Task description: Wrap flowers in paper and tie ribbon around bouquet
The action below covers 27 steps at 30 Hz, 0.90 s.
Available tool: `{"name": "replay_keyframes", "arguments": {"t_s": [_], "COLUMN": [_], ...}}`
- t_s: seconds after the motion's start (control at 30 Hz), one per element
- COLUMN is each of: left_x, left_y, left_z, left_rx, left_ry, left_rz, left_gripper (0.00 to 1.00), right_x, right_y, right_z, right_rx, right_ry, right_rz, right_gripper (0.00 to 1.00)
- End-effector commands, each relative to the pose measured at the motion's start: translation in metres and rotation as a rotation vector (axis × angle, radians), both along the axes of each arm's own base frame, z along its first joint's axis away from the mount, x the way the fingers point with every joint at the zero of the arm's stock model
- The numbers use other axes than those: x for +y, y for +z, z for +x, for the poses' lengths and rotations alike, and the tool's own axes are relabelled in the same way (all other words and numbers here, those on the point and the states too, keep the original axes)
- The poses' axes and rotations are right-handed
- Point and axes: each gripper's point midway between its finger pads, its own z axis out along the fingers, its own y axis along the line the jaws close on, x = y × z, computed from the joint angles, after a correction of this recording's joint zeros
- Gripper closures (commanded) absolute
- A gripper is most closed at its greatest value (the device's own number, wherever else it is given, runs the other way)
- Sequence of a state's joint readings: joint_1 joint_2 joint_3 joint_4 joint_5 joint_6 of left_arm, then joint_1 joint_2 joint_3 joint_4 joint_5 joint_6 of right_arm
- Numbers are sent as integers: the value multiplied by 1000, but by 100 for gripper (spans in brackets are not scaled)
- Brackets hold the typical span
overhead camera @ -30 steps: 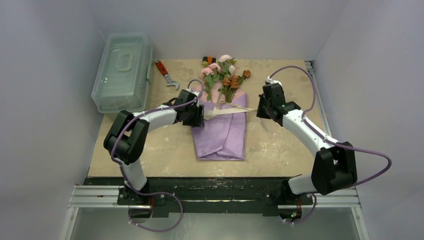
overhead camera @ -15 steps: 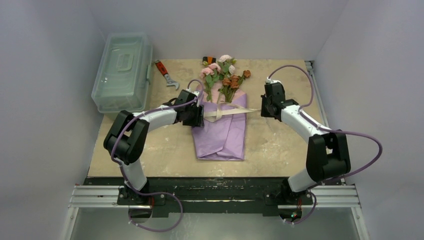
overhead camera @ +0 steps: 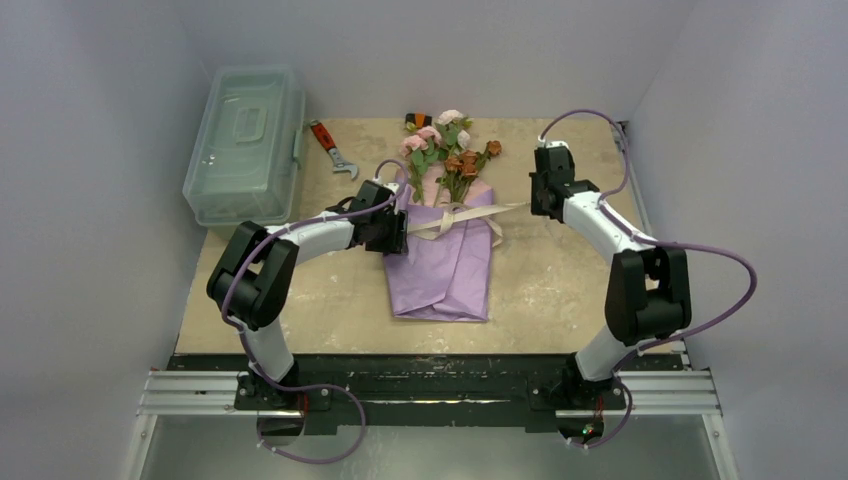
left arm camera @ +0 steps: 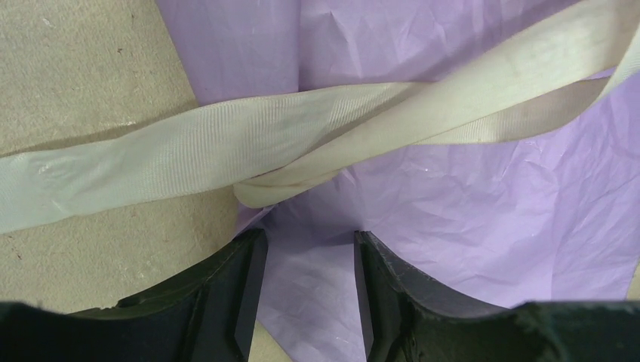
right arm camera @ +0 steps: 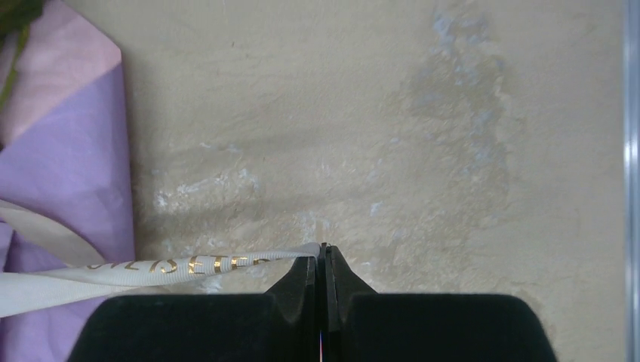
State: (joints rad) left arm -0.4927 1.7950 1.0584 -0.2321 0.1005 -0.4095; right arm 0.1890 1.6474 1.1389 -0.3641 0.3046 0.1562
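The bouquet [overhead camera: 445, 262] lies mid-table, its stems rolled in lilac paper [left arm camera: 468, 211]. The pink, white and orange flowers [overhead camera: 447, 148] stick out at the far end. The cream ribbon [overhead camera: 462, 214] crosses the paper's upper part and twists into a crossing [left arm camera: 294, 175] at the paper's left edge. My left gripper [overhead camera: 399, 228] stands open just before that crossing. Its fingers [left arm camera: 245, 290] straddle the paper's left edge without pinching the ribbon. My right gripper [right arm camera: 323, 253] is shut on the gold-lettered ribbon end [right arm camera: 189, 268], to the right of the paper and low over the table.
A clear plastic lidded box [overhead camera: 245, 140] stands at the back left. A red-handled wrench [overhead camera: 332, 147] lies beside it, and a small dark object [overhead camera: 417, 120] lies behind the blooms. White walls close in the table. A metal rail [right arm camera: 630, 151] runs along its right edge.
My right gripper has drawn the ribbon end toward the back right, away from the bouquet, and the strip now runs straighter. The left arm has stayed in place.
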Motion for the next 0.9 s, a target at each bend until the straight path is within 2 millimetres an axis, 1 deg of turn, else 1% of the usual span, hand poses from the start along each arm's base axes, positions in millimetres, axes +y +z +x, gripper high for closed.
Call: {"name": "replay_keyframes", "arguments": {"t_s": [0.0, 0.07, 0.17, 0.33, 0.43, 0.6, 0.67, 0.87], "left_x": [26, 26, 24, 24, 26, 29, 31, 34], "left_y": [-33, -35, -37, -39, -42, -45, -45, -46], "left_z": [-20, -20, -20, -20, -22, -23, -23, -23], "left_rx": [95, 102, 110, 117, 124, 134, 136, 141], "left_ry": [42, 47, 50, 55, 62, 69, 75, 78], "left_rz": [109, 110, 102, 100, 101, 103, 105, 104], "left_gripper": [50, 50, 50, 50, 50, 51, 51, 51], "right_x": [-24, -27, -26, -33, -40, -60, -67, -65], "right_y": [80, 88, 91, 101, 110, 117, 125, 147], "right_z": [5, -4, -16, -28, -31, -34, -34, -31], "right_rx": [-142, -144, -139, -154, -173, -195, -218, -261], "right_ry": [-55, -61, -62, -81, -99, -161, -189, -186], "right_rz": [-88, -90, -74, -91, -121, -182, -189, -166], "right_gripper": [100, 100, 100, 100, 100, 100, 100, 100]}}
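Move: My right hand already grips the ribbon's end, with the ribbon crossing on the paper about 19 cm to its left, 2 cm back and 8 cm lower. Slack ribbon at the paper's right edge lies some 7 cm left and 6 cm back of this hand; the orange roses are about 11 cm left and 12 cm ahead. From my left hand, the crossing is around 11 cm right, 6 cm ahead and a touch lower. I keep the ribbon end pinched and pull it away from the bouquet with my right hand, first quickly up, then off to the right with a little draw back: about 11 cm of rise and 6 cm rightward. The wrist lifts the fingertips and turns clockwise, some 10 degrees each. My left hand stays low at the paper's left edge, fingers still half open. ##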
